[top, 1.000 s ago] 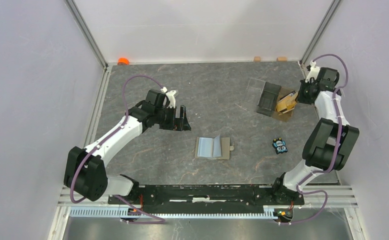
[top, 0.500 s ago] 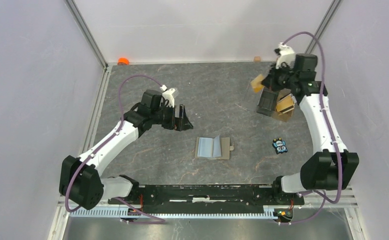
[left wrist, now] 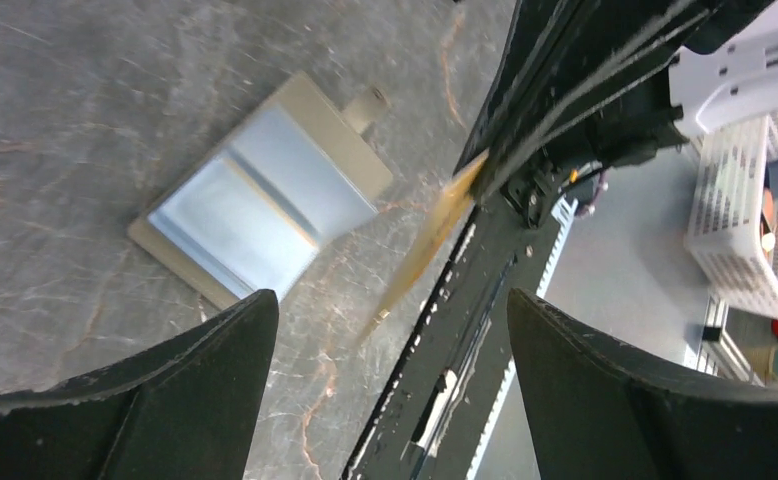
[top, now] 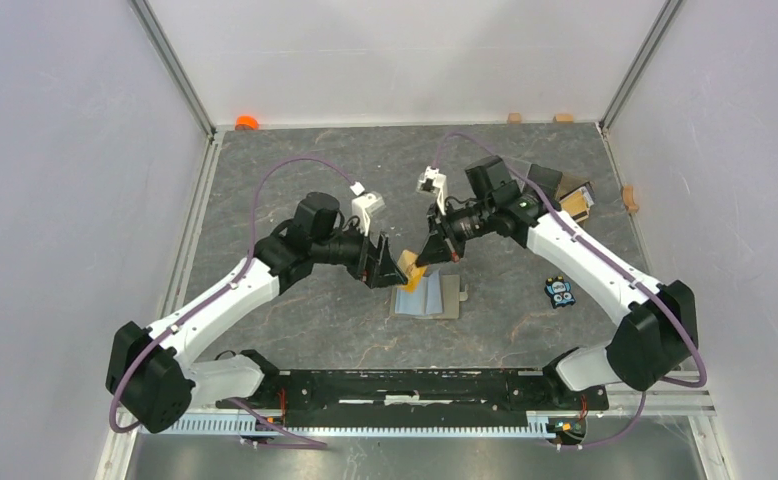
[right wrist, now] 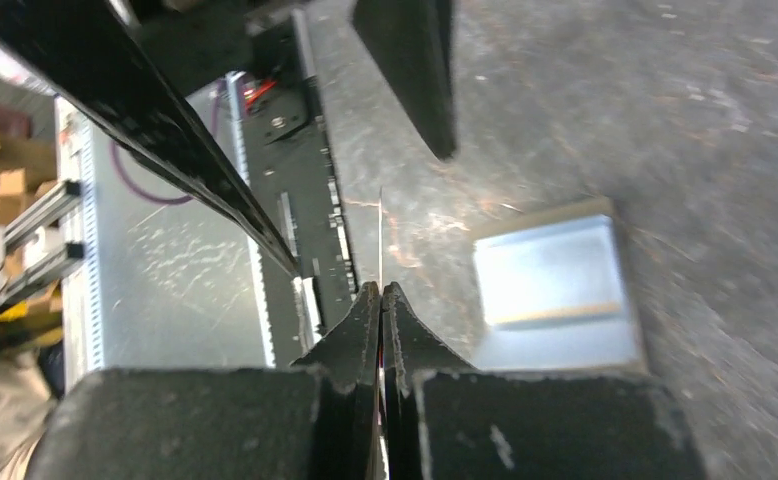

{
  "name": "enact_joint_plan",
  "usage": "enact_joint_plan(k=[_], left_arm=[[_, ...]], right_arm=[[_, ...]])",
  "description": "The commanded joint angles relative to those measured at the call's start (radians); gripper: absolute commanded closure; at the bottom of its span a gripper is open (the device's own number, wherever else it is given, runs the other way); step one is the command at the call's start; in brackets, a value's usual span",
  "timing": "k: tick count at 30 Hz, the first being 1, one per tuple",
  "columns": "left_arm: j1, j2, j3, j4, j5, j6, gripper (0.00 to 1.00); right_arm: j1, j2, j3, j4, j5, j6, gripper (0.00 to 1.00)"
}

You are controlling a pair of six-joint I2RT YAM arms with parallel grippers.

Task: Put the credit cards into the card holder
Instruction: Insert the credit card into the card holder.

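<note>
The card holder (top: 431, 296) lies open on the grey table, pale blue inside up, also seen in the left wrist view (left wrist: 265, 200) and the right wrist view (right wrist: 550, 280). My right gripper (top: 431, 256) is shut on one tan credit card (top: 412, 272), which hangs tilted just above the holder's left edge. The right wrist view shows that card edge-on as a thin line (right wrist: 380, 235) between the closed fingertips (right wrist: 380, 292). My left gripper (top: 377, 264) stands open right beside the card, with the card's end between its fingers (left wrist: 390, 400). More credit cards (top: 573, 205) sit at the back right.
A clear plastic box (top: 543, 185) with a dark compartment stands at the back right. A small blue toy (top: 561, 291) lies right of the holder. An orange object (top: 247, 122) and small wooden blocks (top: 514, 117) sit along the back wall.
My right arm has swung from the clear box at the back right to the table's middle, carrying a card. My left arm has moved right and forward toward the holder, staying open.
</note>
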Motion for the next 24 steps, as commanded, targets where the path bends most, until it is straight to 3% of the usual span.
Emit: enact_joint_plan(k=[1, 2, 5, 7, 11, 14, 17, 20, 22, 24], left_arm=[[-0.056, -0.010, 0.017, -0.046, 0.015, 0.098, 0.11], [-0.064, -0.011, 0.017, -0.056, 0.021, 0.105, 0.18], [-0.072, -0.021, 0.014, -0.067, 0.037, 0.107, 0.52], [-0.072, -0.037, 0.007, -0.067, 0.042, 0.103, 0.69], [-0.072, -0.066, -0.014, -0.042, 0.071, 0.084, 0.97], [-0.072, -0.089, -0.041, 0.001, 0.085, 0.051, 0.98], [-0.072, -0.121, -0.062, 0.039, 0.038, 0.003, 0.98], [-0.072, -0.172, -0.115, 0.162, -0.045, -0.099, 0.98], [-0.072, -0.210, -0.168, 0.274, -0.082, -0.180, 0.98], [-0.072, -0.233, -0.220, 0.414, -0.095, -0.267, 0.98]], right_arm=[[0.060, 0.011, 0.010, 0.022, -0.111, -0.017, 1.00], [0.063, 0.014, 0.017, 0.023, -0.113, -0.012, 1.00], [0.066, 0.023, 0.034, 0.017, -0.112, -0.010, 1.00], [0.065, 0.022, 0.034, 0.016, -0.097, -0.012, 1.00], [0.065, 0.017, 0.029, 0.016, -0.051, 0.001, 0.80], [0.064, -0.013, 0.012, 0.052, 0.006, 0.045, 0.47], [0.053, -0.079, -0.040, 0.138, 0.080, 0.150, 0.30], [0.052, -0.154, -0.111, 0.210, 0.284, 0.279, 0.25], [0.052, -0.221, -0.211, 0.326, 0.304, 0.389, 0.25], [0.052, -0.300, -0.345, 0.554, 0.269, 0.527, 0.26]])
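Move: The credit card, its right edge already pinched in the right fingers, has its middle about 4 cm to the right of the open left hand, 1 cm nearer the base and a touch lower. From the right hand that middle lies some 2 cm left and 1 cm back and below, with the left fingers about 6 cm left. The open card holder lies on the table roughly 17 cm below the left hand and 8 cm to its right, level with it fore and aft. The credit card changes hands above the card holder: the right hand brings it about 3 cm back and 2 cm left between the left fingers, while the left hand draws back some 4 cm in all and shuts on its left edge. The right fingers then open wide and ease 2 cm forward and 2 cm right, off the card, turning about 20 degrees clockwise. ##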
